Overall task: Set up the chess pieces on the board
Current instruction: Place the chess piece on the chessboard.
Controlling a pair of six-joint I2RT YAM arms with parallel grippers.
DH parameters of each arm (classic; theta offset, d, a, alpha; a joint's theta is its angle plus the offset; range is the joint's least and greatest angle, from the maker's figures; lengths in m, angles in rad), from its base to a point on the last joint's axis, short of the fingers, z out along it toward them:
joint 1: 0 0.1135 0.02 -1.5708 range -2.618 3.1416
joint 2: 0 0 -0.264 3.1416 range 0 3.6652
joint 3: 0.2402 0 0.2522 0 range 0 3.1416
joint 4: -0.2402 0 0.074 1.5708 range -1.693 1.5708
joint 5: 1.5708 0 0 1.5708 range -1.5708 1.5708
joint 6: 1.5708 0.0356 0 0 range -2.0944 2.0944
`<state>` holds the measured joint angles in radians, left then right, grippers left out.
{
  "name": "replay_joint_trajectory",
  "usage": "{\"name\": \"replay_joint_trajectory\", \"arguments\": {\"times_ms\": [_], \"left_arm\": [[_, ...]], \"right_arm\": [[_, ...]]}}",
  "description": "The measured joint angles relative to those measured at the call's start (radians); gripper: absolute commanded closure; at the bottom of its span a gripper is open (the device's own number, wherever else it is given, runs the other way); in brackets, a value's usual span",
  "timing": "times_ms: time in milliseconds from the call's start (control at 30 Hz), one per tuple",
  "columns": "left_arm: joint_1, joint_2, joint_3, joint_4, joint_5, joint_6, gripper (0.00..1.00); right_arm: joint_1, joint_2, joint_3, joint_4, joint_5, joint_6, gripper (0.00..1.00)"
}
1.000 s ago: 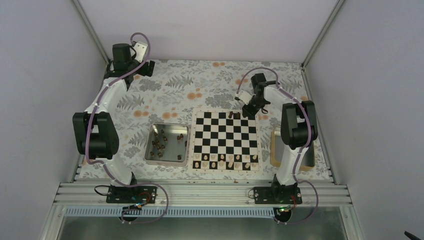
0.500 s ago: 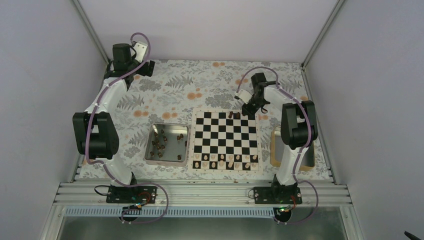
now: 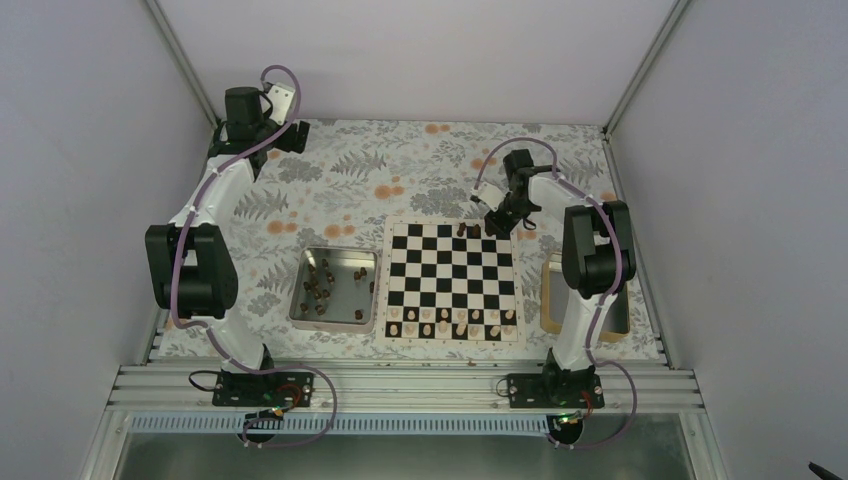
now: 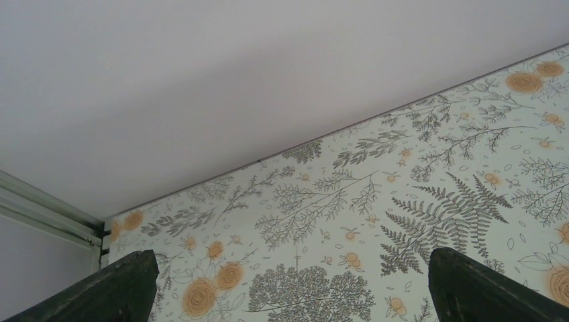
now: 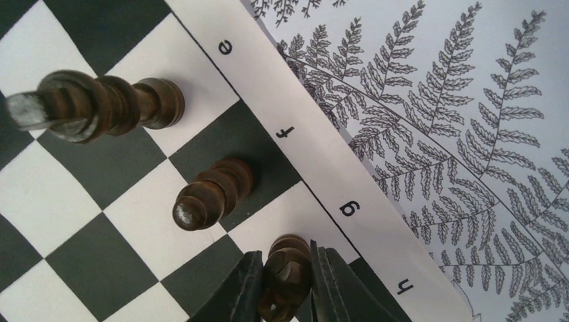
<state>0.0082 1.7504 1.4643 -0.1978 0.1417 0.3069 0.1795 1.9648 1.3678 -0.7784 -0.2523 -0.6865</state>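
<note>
The board (image 3: 450, 275) lies at the table's middle, its lettered border (image 5: 315, 168) crossing the right wrist view. My right gripper (image 5: 285, 280) is opening around a dark brown chess piece (image 5: 287, 265) that stands on the white square by the letter g, in the far row. Two more dark chess pieces stand beside it, one (image 5: 211, 194) by f and a taller one (image 5: 100, 104) by e. In the top view the right gripper (image 3: 498, 220) hangs over the board's far right corner. Far off at the back left corner, my left gripper (image 4: 295, 295) is open and holds nothing.
A shiny metal tray (image 3: 300, 300) left of the board holds several dark pieces (image 3: 318, 290). Pale cream pieces (image 3: 450, 322) fill the board's near rows. A wooden tray (image 3: 550, 295) lies right of the board, partly under the right arm. Grey walls close in the table.
The right wrist has shifted slightly over the board's far right corner. The left arm has not moved.
</note>
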Motion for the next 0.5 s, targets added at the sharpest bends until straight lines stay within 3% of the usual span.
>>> {"name": "replay_joint_trajectory", "arguments": {"times_ms": [167, 367, 500], "left_arm": [[0.000, 0.000, 0.000, 0.000, 0.000, 0.000, 0.00], [0.000, 0.001, 0.000, 0.000, 0.000, 0.000, 0.00], [0.000, 0.001, 0.000, 0.000, 0.000, 0.001, 0.00]], "right_arm": [[-0.005, 0.000, 0.000, 0.000, 0.002, 0.005, 0.63], [-0.005, -0.007, 0.018, -0.030, 0.002, 0.006, 0.60], [0.000, -0.024, 0.143, -0.118, 0.000, 0.007, 0.59]]}}
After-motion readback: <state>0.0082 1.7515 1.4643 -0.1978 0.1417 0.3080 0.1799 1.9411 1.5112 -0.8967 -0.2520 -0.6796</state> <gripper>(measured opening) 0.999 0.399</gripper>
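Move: The right hand's fingers are still closed on the upper part of the dark chess piece, which is on the far-row g square; its middle sits about 1 cm below the hand point. Some 3 cm to the left, level with it in reach, stands the f-square piece, and the taller e-square piece is about 7 cm left in that same row. From the idle left hand, the held piece lies roughly 46 cm right, 15 cm back and 22 cm down. Staying almost in place at first, the right hand opens its fingers part-way and lets go of the chess piece on the g square. It then lifts away, straight up at first, then up and slightly forward towards the far edge of the board, about 4.5 cm up and 1.5 cm forward, gathering speed, with the wrist hardly turning and the fingers staying apart. ##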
